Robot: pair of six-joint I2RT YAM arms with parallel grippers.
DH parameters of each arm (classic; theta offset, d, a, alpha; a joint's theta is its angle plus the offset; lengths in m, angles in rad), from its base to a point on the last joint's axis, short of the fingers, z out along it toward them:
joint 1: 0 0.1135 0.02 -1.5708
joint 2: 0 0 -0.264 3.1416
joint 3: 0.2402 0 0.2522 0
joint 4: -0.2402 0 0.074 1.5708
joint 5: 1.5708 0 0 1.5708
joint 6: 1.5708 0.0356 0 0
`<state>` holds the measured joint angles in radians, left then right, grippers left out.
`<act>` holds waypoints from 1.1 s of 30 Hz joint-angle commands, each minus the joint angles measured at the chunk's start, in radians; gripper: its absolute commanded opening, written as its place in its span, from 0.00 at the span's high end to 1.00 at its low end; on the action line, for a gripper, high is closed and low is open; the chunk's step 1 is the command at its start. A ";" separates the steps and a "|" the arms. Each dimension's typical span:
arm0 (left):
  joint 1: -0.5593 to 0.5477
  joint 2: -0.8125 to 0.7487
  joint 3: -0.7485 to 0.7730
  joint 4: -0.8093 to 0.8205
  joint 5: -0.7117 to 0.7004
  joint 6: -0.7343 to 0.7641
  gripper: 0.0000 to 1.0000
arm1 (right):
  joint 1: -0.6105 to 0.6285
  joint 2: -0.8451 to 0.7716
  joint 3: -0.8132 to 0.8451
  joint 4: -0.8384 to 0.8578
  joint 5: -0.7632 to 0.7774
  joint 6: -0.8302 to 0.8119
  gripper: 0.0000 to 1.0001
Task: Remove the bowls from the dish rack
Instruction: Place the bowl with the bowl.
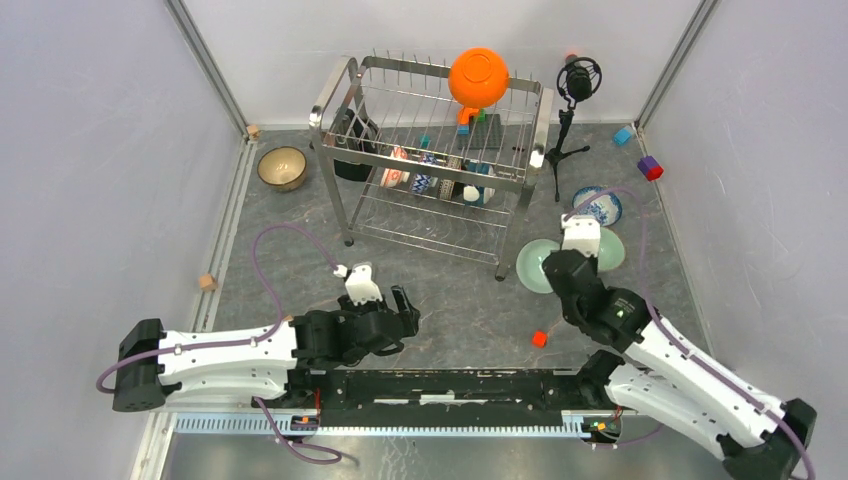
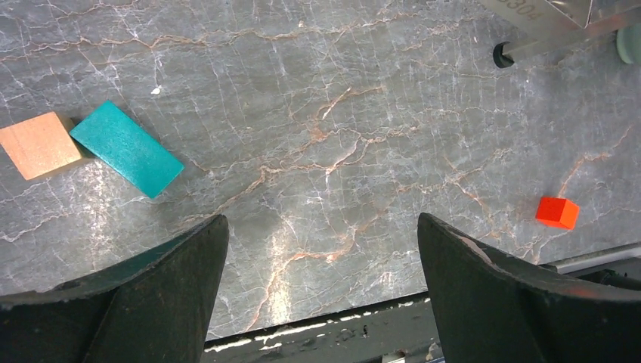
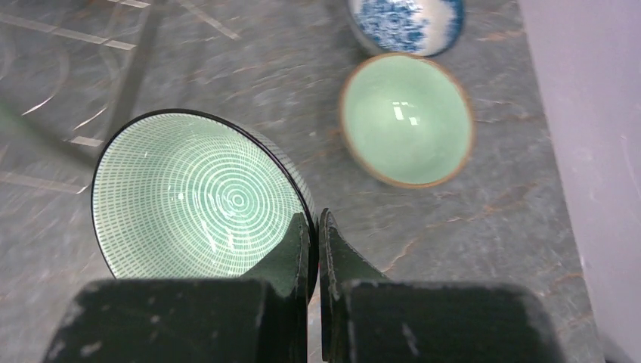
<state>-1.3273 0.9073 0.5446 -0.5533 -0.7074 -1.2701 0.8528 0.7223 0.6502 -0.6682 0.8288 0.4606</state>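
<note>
The steel dish rack (image 1: 440, 150) stands at the back middle. An orange bowl (image 1: 478, 77) sits on its top tier, and several patterned bowls (image 1: 425, 172) stand on edge in the lower tier. My right gripper (image 3: 314, 219) is shut on the dark rim of a green patterned bowl (image 3: 200, 200), low by the rack's front right leg (image 1: 533, 268). A pale green bowl (image 3: 406, 119) and a blue-and-white bowl (image 3: 406, 23) rest on the table beyond it. A brown-gold bowl (image 1: 282, 167) sits left of the rack. My left gripper (image 2: 321, 223) hangs open and empty over the near table edge (image 1: 405, 315).
A black microphone stand (image 1: 567, 125) is right of the rack. Small blocks lie about: a red cube (image 2: 557, 212), a teal block (image 2: 127, 148) touching a wooden one (image 2: 39, 144), blue (image 1: 622, 135) and purple (image 1: 650, 168) ones at the back right. White walls enclose the table.
</note>
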 commanded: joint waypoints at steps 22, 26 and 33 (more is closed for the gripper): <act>-0.003 -0.111 -0.150 0.207 -0.071 -0.007 0.00 | -0.958 0.187 0.045 0.414 -0.539 0.271 1.00; -0.004 -0.123 -0.198 0.266 -0.047 -0.019 0.00 | -1.016 0.158 -0.064 0.501 -0.625 0.363 1.00; -0.003 -0.102 -0.222 0.293 -0.035 -0.032 0.00 | -1.045 0.160 -0.128 0.521 -0.593 0.378 1.00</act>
<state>-1.3273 0.7971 0.3275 -0.3222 -0.7235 -1.2697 -0.1810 0.9062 0.5251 -0.2779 0.2401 0.7860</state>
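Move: About 11 cm ahead of the right hand, 11 cm to its right and 13 cm below stands the green bowl that is to receive the one pinched in its fingers. The blue-and-white bowl stands some 11 cm beyond that green bowl, nearly straight out; the near right foot of the rack is about 4 cm ahead of the hand and 14 cm to its left. From the left hand the standing green bowl is roughly 19 cm ahead, 47 cm to the right. Carrying its green bowl by the rim, the right hand swings right about 14 cm and forward some 8 cm, rising slightly on the way, then sinks about 8 cm from its high point and eases back a little over the standing green bowl. Its wrist turns some 40 degrees clockwise and rolls about as much, left side up; the fingers keep their pinch. The empty left hand, still wide open, sinks a few centimetres. ##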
